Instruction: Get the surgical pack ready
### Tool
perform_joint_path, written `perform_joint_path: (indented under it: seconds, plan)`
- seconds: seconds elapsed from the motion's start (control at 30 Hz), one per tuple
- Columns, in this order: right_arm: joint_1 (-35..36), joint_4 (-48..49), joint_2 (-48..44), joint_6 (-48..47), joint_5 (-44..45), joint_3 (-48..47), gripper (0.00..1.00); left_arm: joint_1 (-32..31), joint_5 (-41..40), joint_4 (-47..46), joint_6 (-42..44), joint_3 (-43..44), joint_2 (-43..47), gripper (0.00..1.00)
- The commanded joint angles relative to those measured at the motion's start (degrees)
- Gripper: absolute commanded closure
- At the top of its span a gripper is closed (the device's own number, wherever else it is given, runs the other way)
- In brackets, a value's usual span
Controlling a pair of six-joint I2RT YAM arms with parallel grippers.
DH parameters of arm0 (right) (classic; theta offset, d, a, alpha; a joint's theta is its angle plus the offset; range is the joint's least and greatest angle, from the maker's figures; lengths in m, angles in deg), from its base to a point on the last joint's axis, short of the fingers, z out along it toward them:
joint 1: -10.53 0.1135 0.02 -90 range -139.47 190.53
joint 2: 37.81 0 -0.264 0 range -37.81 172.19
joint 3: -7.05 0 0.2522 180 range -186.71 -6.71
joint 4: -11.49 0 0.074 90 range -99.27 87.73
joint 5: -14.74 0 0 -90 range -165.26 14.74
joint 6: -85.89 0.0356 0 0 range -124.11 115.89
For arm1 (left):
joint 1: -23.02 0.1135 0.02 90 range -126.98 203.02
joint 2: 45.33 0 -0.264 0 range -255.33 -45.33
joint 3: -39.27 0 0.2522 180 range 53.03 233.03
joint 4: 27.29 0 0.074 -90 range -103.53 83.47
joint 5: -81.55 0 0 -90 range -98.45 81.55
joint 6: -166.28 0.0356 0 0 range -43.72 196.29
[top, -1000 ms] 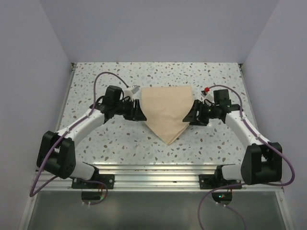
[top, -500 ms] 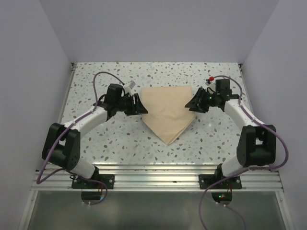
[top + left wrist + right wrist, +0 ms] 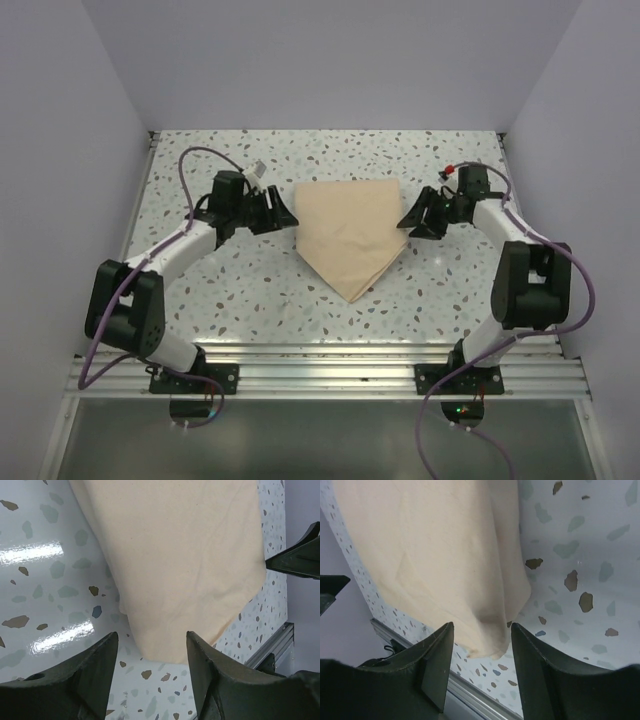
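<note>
The surgical pack [image 3: 349, 232] lies mid-table as a folded tan-beige wrap, flat along its far edge and tapering to a point toward me; whatever it wraps is hidden. My left gripper [image 3: 283, 212] stands open just off the wrap's left corner, touching nothing. In the left wrist view the wrap [image 3: 185, 560] fills the upper frame and its corner ends short of my left gripper [image 3: 152, 642]. My right gripper [image 3: 410, 218] stands open beside the wrap's right corner. The right wrist view shows the wrap [image 3: 435, 560] drooping toward my right gripper [image 3: 482, 632], with nothing pinched.
The speckled terrazzo table [image 3: 240, 290] ends in an aluminium rail [image 3: 330, 362] at the near edge. Grey walls stand on the left, right and back. Purple cables loop off both arms.
Both grippers have backed off outward and toward the far side, away from the wrap's side corners. The wrap lies in the same folded shape.
</note>
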Motion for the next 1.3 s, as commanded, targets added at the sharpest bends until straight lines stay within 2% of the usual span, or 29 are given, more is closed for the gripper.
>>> perform_joint_path:
  seconds: [0.0,0.1,0.17,0.23,0.27,0.3,0.33,0.37,0.47,0.6,0.7,0.73,0.8,0.83,0.93,1.03,1.13,1.23,1.27]
  plan:
    - [0.17,-0.98,0.56,-2.52,-0.46,1.68,0.46,-0.89,1.75,-2.06,0.95,-1.37,-2.13,0.40]
    - [0.17,-0.28,1.17,-2.69,-0.81,3.18,0.46,-1.68,1.57,-3.11,0.51,-2.77,-2.75,0.40]
    - [0.17,0.51,1.52,-2.61,-0.99,3.80,0.56,-2.12,1.83,-3.55,0.25,-3.47,-3.45,0.40]
    - [0.26,1.30,1.79,-2.17,-1.25,4.33,0.60,-2.74,2.19,-3.64,0.24,-3.48,-5.03,0.43]
    - [0.17,1.48,1.79,-2.17,-1.34,4.50,0.67,-2.91,2.27,-3.90,0.24,-3.56,-5.47,0.45]
    - [0.17,1.74,2.05,-2.08,-1.43,4.42,0.70,-3.09,2.36,-4.08,0.16,-3.56,-6.08,0.49]
    - [0.17,1.66,2.22,-1.99,-1.51,4.41,0.81,-3.09,2.62,-4.60,-0.19,-3.83,-6.26,0.55]
    - [0.17,1.66,2.40,-1.90,-1.60,4.41,0.85,-3.09,2.63,-4.87,-0.19,-4.09,-6.27,0.55]
    - [0.17,1.83,2.84,-1.55,-1.52,4.50,1.00,-3.09,3.15,-5.75,-0.98,-4.79,-6.35,0.66]
    - [0.17,2.10,3.98,-1.37,-1.87,4.50,1.00,-3.09,3.50,-6.01,-1.25,-4.79,-7.49,0.78]
    - [0.17,1.57,4.34,-1.55,-0.91,4.33,1.00,-3.09,3.77,-6.71,-1.77,-4.71,-8.20,0.76]
    - [0.17,1.05,4.77,-1.73,-0.55,4.15,1.00,-3.09,3.60,-6.80,-1.78,-4.62,-8.46,0.70]
    - [0.17,0.78,5.12,-1.99,-0.20,3.71,1.00,-3.09,3.68,-6.80,-1.51,-4.53,-8.90,0.53]
    - [0.17,0.43,5.56,-2.16,0.24,3.54,1.00,-3.09,3.77,-6.80,-1.43,-4.71,-8.90,0.50]
    - [0.17,0.34,6.53,-2.34,0.24,3.01,1.00,-3.09,3.86,-8.82,-1.42,-5.14,-8.90,0.48]
    - [0.17,0.60,7.85,-2.17,0.50,2.48,1.00,-3.18,4.73,-9.70,-1.69,-4.62,-10.74,0.57]
    - [0.26,-0.19,9.43,-2.34,2.08,1.43,1.00,-3.44,4.74,-9.44,-1.34,-3.92,-12.94,0.80]
    - [0.17,-1.24,11.71,-2.17,3.31,0.37,1.00,-3.62,4.91,-9.88,-1.25,-3.83,-14.88,0.90]
    - [0.17,-1.33,12.15,-1.99,3.49,0.02,1.00,-3.62,5.00,-10.14,-1.34,-3.91,-15.49,0.97]
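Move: The left side of the pack's near flap, where its diagonal fold begins, lies about 3 cm back, 2 cm right and 8 cm below the left hand. The matching right-side fold is some 2 cm back, level sideways and 5 cm below the right hand. The flap's near tip lies on the table about 13 cm back and 13 cm right of the left hand, or 13 cm back and 10 cm left of the right hand. The near flap's two side folds are taken between the fingertips, one by each hand. The right hand sinks and eases back slightly, shuts early on its fold and keeps going down, about 6 cm in all. The left drops some 9 cm, drifting back and right, half closes, reopens, sinks further and shuts. Both tilt more downward by about 10 degrees. ##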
